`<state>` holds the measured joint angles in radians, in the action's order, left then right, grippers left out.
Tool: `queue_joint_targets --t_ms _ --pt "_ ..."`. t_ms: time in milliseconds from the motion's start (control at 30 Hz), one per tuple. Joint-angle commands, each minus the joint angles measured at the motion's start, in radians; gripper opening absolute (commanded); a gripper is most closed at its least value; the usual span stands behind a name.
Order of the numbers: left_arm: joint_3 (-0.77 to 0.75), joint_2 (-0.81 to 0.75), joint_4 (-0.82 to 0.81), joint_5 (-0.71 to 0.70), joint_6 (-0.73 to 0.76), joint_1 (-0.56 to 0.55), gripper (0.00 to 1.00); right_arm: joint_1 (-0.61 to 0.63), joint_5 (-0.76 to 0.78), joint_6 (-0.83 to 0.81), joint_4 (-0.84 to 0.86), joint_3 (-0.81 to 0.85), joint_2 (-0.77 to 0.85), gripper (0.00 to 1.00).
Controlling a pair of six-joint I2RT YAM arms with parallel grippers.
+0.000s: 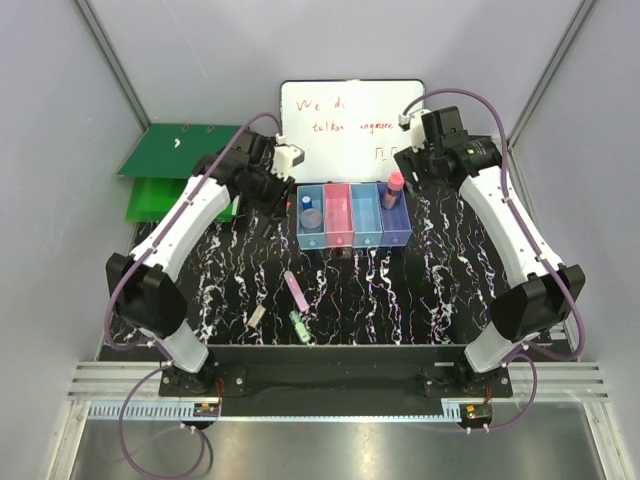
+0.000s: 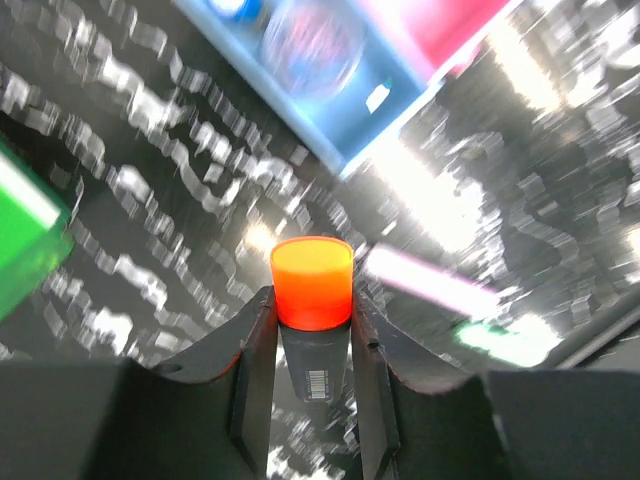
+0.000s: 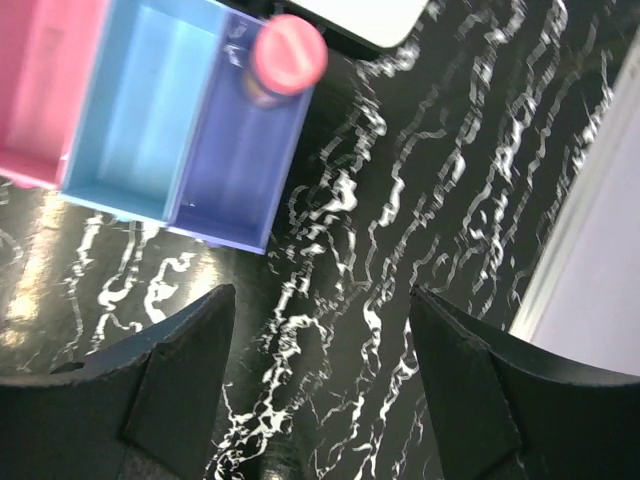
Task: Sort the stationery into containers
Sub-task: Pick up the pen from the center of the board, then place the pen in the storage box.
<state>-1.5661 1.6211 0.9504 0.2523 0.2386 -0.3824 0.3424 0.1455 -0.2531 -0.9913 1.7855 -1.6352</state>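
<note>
My left gripper (image 2: 312, 305) is shut on the orange-red piece (image 2: 312, 280), a dark marker with an orange cap, held above the table left of the containers (image 1: 352, 215). In the top view this gripper (image 1: 268, 192) partly hides the piece. A clear bottle with a blue cap (image 1: 310, 212) stands in the left light blue bin (image 2: 335, 120). The pink-capped tube (image 3: 288, 55) stands in the purple-blue bin (image 3: 235, 180). My right gripper (image 3: 322, 300) is open and empty, right of that bin. The lilac stick (image 1: 296, 291), green clip (image 1: 298, 325) and grey-white block (image 1: 256, 316) lie on the table in front.
A whiteboard with red writing (image 1: 350, 125) stands behind the bins. A green ring binder (image 1: 175, 170) lies at the back left, beside my left arm. Grey walls close in both sides. The table's front edge (image 1: 330, 345) is just past the green clip.
</note>
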Motion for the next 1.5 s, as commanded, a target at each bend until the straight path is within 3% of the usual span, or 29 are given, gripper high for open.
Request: queue_joint_targets --t_ms 0,233,433,733,1067,1467 --pt "-0.158 0.124 0.01 0.183 -0.087 -0.012 0.0 -0.031 0.062 0.034 0.062 -0.038 0.07 0.78" --pt "-0.402 0.324 -0.009 0.332 -0.171 -0.07 0.0 -0.046 0.069 0.026 0.085 -0.046 0.089 0.79" --pt "-0.489 0.43 -0.113 0.375 -0.229 -0.079 0.0 -0.051 0.063 0.018 0.088 -0.044 0.092 0.78" --pt "-0.522 0.526 -0.268 0.328 -0.298 -0.079 0.0 -0.054 0.054 0.014 0.089 -0.069 0.106 0.78" --pt "-0.417 0.572 -0.466 0.248 -0.348 -0.078 0.0 -0.057 0.029 0.021 0.089 -0.08 0.121 0.78" --pt "-0.42 0.651 -0.444 0.188 -0.4 -0.075 0.0 -0.06 0.009 0.028 0.089 -0.092 0.14 0.78"
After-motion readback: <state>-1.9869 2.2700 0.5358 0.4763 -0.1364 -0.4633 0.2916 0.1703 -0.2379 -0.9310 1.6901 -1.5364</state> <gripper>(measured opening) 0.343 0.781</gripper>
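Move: From the left hand, which holds the orange-capped black pen, the pink compartment's middle lies about 12 cm ahead, 17 cm to the right and 17 cm below. The left-hand blue compartment with the clear bottle is some 8 cm left of pink, and the empty light-blue one about 8 cm right of it, both level with pink fore and aft. From the open right hand, pink lies about 20 cm left, 6 cm ahead and well below. Carrying the orange-capped pen in an unchanged grip, the left hand sweeps about 16 cm right across the clear bottle's compartment, then bears forward some 13 cm and sinks over the pink compartment, fingers leaning further to the right. Early on, the empty right hand shifts nearly 3 cm right, away from pink, then waits with fingers open. ##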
